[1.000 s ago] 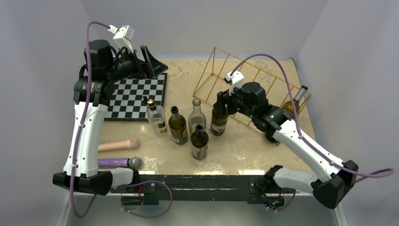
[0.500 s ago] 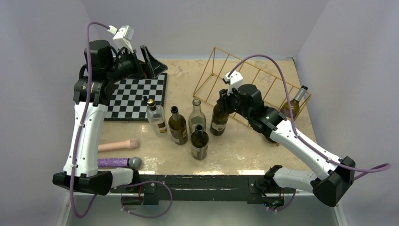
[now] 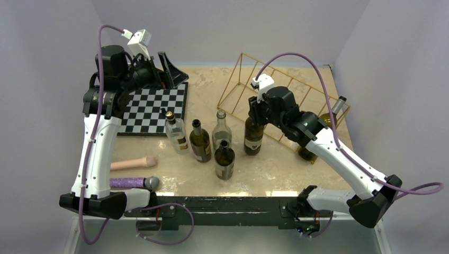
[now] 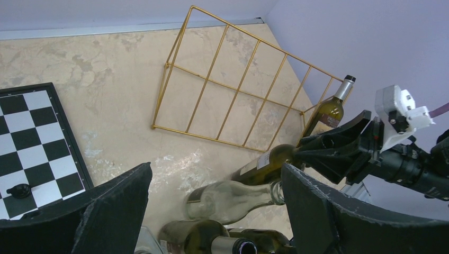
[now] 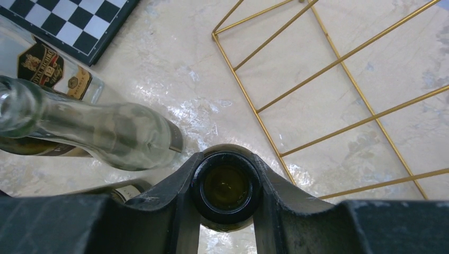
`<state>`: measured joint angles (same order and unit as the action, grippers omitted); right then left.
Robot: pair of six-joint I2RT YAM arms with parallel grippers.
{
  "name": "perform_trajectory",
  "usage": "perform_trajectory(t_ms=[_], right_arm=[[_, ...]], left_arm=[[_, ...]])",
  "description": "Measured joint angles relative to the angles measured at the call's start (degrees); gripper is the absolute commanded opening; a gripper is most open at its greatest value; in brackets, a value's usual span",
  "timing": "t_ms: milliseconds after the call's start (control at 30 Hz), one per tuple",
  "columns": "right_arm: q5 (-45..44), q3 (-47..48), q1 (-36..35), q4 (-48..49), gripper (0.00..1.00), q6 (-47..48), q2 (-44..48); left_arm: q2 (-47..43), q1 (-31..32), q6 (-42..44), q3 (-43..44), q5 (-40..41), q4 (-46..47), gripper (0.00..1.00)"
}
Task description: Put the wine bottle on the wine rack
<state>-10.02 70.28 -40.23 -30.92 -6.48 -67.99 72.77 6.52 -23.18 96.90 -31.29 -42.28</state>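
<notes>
The gold wire wine rack [image 3: 288,98] stands at the back right, and one green wine bottle [image 3: 329,115] lies in its right end. My right gripper [image 3: 256,112] is shut on the neck of a dark upright wine bottle [image 3: 253,139] just in front of the rack's near left corner. From the right wrist I look down into that bottle's mouth [image 5: 226,189], with the fingers [image 5: 177,185] pressed on both sides of it. My left gripper [image 3: 165,67] hangs open and empty over the far edge of the chessboard. In the left wrist view the rack [image 4: 238,90] and the held bottle [image 4: 267,165] show.
A clear bottle [image 3: 221,129], two dark bottles [image 3: 200,143] [image 3: 224,160] and a labelled clear spirit bottle [image 3: 176,133] stand close left of the held one. A chessboard [image 3: 153,108] lies at the back left. A beige rod [image 3: 132,163] and a purple-handled microphone [image 3: 135,183] lie at the near left.
My right gripper has shut on the dark bottle's neck and carried it a little right and nearer. The left arm has not moved.
</notes>
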Motion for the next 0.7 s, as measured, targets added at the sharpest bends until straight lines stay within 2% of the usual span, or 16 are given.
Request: perform_trajectory(t_ms=[200, 333, 700], right_arm=[[-3.5, 9.4, 0.2, -7.1, 0.0, 0.0, 0.0], [-6.0, 12.0, 1.6, -9.8, 0.0, -0.2, 1.1], [-8.3, 12.2, 15.3, -19.2, 0.0, -3.9, 5.1]], left_arm=[[0.0, 0.0, 0.0, 0.0, 0.0, -0.3, 0.95], [0.0, 0.0, 0.0, 0.0, 0.0, -0.3, 0.95], [0.0, 0.0, 0.0, 0.0, -0.6, -0.3, 0.95]])
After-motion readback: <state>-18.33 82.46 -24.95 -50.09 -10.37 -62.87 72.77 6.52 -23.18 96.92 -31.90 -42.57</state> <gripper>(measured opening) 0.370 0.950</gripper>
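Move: The wine bottle is already gripped by its neck in the right hand. The rack's middle lies about 10 cm ahead of that hand, 9 cm to its right and 20 cm below; the racked bottle is roughly 5 cm ahead, 26 cm right and 17 cm below. Some 12 cm to the hand's left stand the clear bottle, 2 cm ahead, and the dark bottle, 9 cm back, both about 13 cm lower. From the left hand, the rack is around 6 cm ahead, 35 cm right and 36 cm below. The wine bottle, hanging neck-up from the right hand's unchanged grip, goes off to the right by about 13 cm, towards the racked bottle at the rack's right end. The right hand first climbs some 6 cm with little sideways travel, then sweeps right nearly level and gathers speed, while the wrist turns clockwise by roughly 25 degrees. ##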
